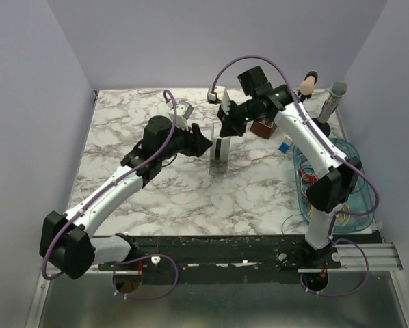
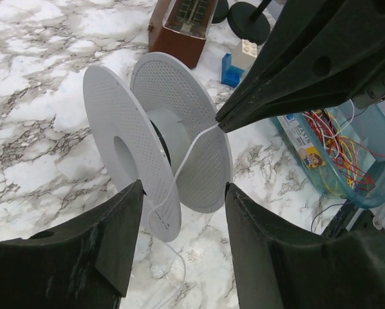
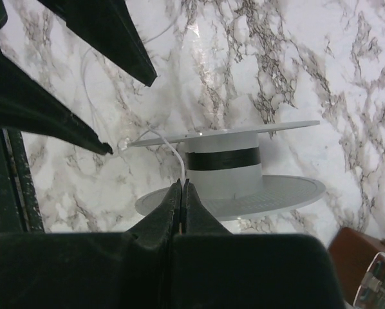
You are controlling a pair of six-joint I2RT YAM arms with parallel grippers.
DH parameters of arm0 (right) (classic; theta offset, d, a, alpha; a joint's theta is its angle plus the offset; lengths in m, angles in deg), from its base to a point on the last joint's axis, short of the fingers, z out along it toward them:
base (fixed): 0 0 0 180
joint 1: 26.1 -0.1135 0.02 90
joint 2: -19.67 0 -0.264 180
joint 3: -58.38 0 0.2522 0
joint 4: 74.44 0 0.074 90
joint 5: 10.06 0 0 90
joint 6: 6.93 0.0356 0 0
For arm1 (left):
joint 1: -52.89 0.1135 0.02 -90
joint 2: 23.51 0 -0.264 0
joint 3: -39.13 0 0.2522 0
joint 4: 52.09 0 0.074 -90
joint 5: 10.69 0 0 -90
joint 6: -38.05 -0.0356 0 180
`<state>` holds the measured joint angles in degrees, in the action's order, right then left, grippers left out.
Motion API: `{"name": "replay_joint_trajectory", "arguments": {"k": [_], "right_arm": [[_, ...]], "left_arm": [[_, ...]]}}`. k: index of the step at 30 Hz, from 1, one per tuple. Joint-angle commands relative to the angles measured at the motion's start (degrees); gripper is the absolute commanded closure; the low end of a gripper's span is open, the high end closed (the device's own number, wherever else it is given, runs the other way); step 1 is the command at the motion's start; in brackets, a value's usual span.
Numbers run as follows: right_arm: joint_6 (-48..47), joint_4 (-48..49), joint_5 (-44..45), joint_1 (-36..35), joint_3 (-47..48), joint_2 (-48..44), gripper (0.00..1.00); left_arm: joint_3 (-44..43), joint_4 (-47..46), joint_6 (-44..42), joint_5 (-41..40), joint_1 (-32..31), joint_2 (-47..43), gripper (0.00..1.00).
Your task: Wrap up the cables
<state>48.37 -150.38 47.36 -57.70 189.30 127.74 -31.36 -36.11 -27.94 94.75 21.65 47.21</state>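
Note:
A white spool point(image 1: 219, 154) stands on edge mid-table, with a black band on its hub point(image 3: 223, 158). My right gripper point(image 3: 181, 183) is shut on a thin white cable point(image 3: 173, 151). The cable runs from those tips point(image 2: 221, 123) between the spool's two flanges point(image 2: 173, 138) and trails over the near flange onto the marble point(image 2: 179, 257). My left gripper point(image 2: 184, 187) is open, its fingers either side of the near flange's lower edge without touching it. More cables, thin red, orange, yellow and green wires point(image 2: 337, 138), lie tangled in a clear blue bin point(image 1: 341, 198).
A brown metronome point(image 2: 183, 26) stands just behind the spool, with a blue brick point(image 2: 231, 69) and a pale brick beside it. Two stands with black round bases point(image 2: 247, 19) are at the back right. The bin sits by the right arm's base.

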Motion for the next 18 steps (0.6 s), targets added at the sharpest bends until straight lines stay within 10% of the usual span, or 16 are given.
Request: {"name": "replay_joint_trajectory", "arguments": {"k": [1,10,18], "right_arm": [[-8.9,1.6,-5.4,3.2,-3.3,-3.9,0.99],[-36.0,-11.6,-23.9,4.1,-11.0,-11.7,0.99],[-37.2,-11.0,-12.3,4.0,-24.6,-24.1,0.99]], "left_arm": [[0.5,-4.4,-0.7,0.5,-0.1,-0.6,0.41],[0.8,-2.3,-7.9,7.4,1.1,-5.1,0.41],[2.8,-5.1,-4.2,2.2,1.4,-4.5,0.39]]}}
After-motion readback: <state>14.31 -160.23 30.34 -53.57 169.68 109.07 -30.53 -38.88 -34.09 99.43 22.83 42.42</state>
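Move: The right hand, still pinching the white cable's end, is roughly 15 cm above the middle of the upright spool, which lies about 3 cm ahead of and nearly level with it sideways. From the same hand the metronome stands about 16 cm ahead and 18 cm to the right, the small block about 9 cm ahead and 28 cm to the right, both lower. From the open left hand, the spool is about 6 cm ahead, 5 cm right and 14 cm below. Easing off to its right first, the right hand then sweeps back towards the base, about 10 cm back and 5 cm right in all, from over the spool to its near right side. It turns some 25 degrees counter-clockwise and keeps the cable pinched. The left hand, fingers still open, rises about 3.5 cm beside the spool and tips its fingers up slightly. ##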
